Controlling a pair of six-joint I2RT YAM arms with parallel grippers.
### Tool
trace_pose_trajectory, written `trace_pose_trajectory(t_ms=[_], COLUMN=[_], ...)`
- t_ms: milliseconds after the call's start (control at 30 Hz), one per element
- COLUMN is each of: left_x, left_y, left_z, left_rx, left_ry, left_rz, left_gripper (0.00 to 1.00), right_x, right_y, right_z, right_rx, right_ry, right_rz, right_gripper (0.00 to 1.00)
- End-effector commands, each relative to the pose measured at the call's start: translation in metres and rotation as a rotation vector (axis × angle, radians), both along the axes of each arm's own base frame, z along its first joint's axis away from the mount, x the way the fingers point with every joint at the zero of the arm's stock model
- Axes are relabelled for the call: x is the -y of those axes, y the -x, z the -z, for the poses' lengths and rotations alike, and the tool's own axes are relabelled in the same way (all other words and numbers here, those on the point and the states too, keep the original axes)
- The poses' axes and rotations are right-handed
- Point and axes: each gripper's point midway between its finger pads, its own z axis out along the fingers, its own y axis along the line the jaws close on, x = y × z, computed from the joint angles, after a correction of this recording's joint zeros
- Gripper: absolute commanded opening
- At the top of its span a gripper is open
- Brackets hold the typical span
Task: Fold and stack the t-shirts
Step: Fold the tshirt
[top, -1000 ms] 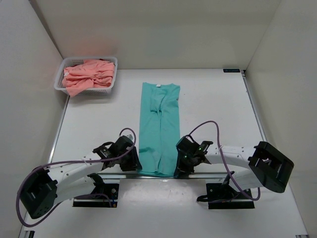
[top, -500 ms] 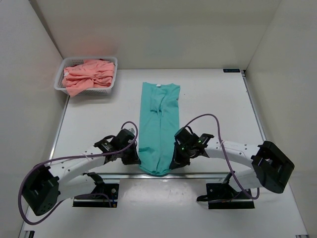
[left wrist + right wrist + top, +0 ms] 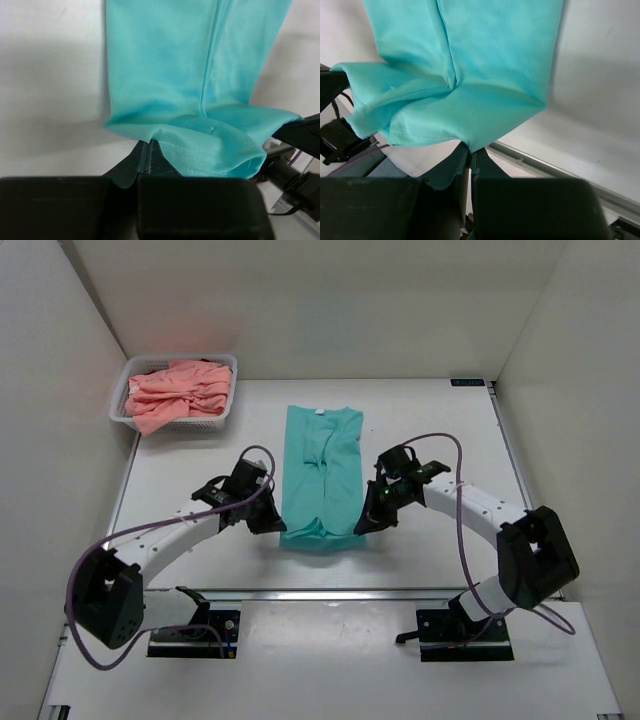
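Observation:
The teal-green t-shirt (image 3: 322,462) lies as a long narrow strip on the table middle, neck label at the far end. Its near hem is lifted and folded back toward the neck. My left gripper (image 3: 277,527) is shut on the hem's left corner; in the left wrist view the teal-green t-shirt (image 3: 185,90) runs into my shut left gripper (image 3: 148,142). My right gripper (image 3: 362,528) is shut on the right corner; the teal-green t-shirt (image 3: 465,75) hangs from my right gripper (image 3: 470,149) in the right wrist view. Salmon-pink t-shirts (image 3: 178,392) lie bunched in the basket.
A white mesh basket (image 3: 122,390) stands at the far left corner of the table. White walls close in the left, back and right sides. A metal rail (image 3: 330,592) runs along the table's near edge.
Both grippers have closed on the near hem corners and carried them up and away from the near edge, shortening the strip of the teal-green t-shirt.

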Motion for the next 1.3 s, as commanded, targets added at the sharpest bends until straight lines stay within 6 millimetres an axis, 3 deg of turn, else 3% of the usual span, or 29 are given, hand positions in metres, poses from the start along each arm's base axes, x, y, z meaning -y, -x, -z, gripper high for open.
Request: trace_pose_trajectory(t_ms=[0, 200, 433, 500, 533, 600, 900, 967, 1033, 1133, 1267], left_x=[0.006, 0.004, 0.008, 0.01, 0.011, 0.012, 0.014, 0.013, 0.01, 0.013, 0.01], left_y=[-0.035, -0.083, -0.129, -0.137, -0.144, -0.152, -0.189, -0.2, -0.21, -0.224, -0.24], left_z=[-0.021, -0.02, -0.013, -0.014, -0.016, -0.007, -0.005, -0.01, -0.015, -0.027, -0.053], left_rx=[0.056, 0.051, 0.036, 0.038, 0.044, 0.025, 0.034, 0.047, 0.066, 0.098, 0.177], left_ry=[0.025, 0.009, -0.002, 0.004, 0.012, 0.01, 0.008, 0.018, 0.039, 0.133, 0.217], left_rz=[-0.022, -0.083, -0.107, -0.107, -0.113, -0.115, -0.13, -0.143, -0.152, -0.171, -0.209], left_gripper=[0.0, 0.0, 0.0, 0.0, 0.0, 0.0, 0.0, 0.01, 0.15, 0.34, 0.42], right_x=[0.008, 0.022, 0.021, 0.022, 0.024, 0.024, 0.027, 0.027, 0.029, 0.033, 0.039], right_y=[-0.022, -0.068, -0.125, -0.133, -0.135, -0.149, -0.186, -0.197, -0.209, -0.223, -0.233], right_z=[-0.012, -0.009, -0.013, -0.012, -0.002, -0.008, 0.003, -0.003, -0.009, -0.018, -0.036], right_rx=[0.036, 0.031, 0.065, 0.062, 0.039, 0.064, 0.062, 0.079, 0.103, 0.141, 0.221], right_ry=[-0.015, 0.005, 0.003, 0.016, 0.03, 0.027, 0.041, 0.043, 0.058, 0.073, 0.066], right_rz=[-0.051, -0.036, -0.052, -0.063, -0.068, -0.075, -0.059, -0.056, -0.036, -0.002, 0.042], right_gripper=[0.0, 0.0, 0.0, 0.0, 0.0, 0.0, 0.0, 0.07, 0.24, 0.38, 0.68])
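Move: Both hands already pinch the t-shirt's near hem at its two corners, some 7 to 8 cm above the table. Its laying place on the shirt is about 17 cm ahead of the left hand and 1 cm right, and 18 cm ahead and 2 cm right of the right hand. The collar lies about 32 cm ahead of both, 9 cm inward of each; the basket about 36 cm ahead and 27 cm left of the left hand. Both hands carry the pinched hem forward over the shirt, then open and release, about 21 cm in all. ##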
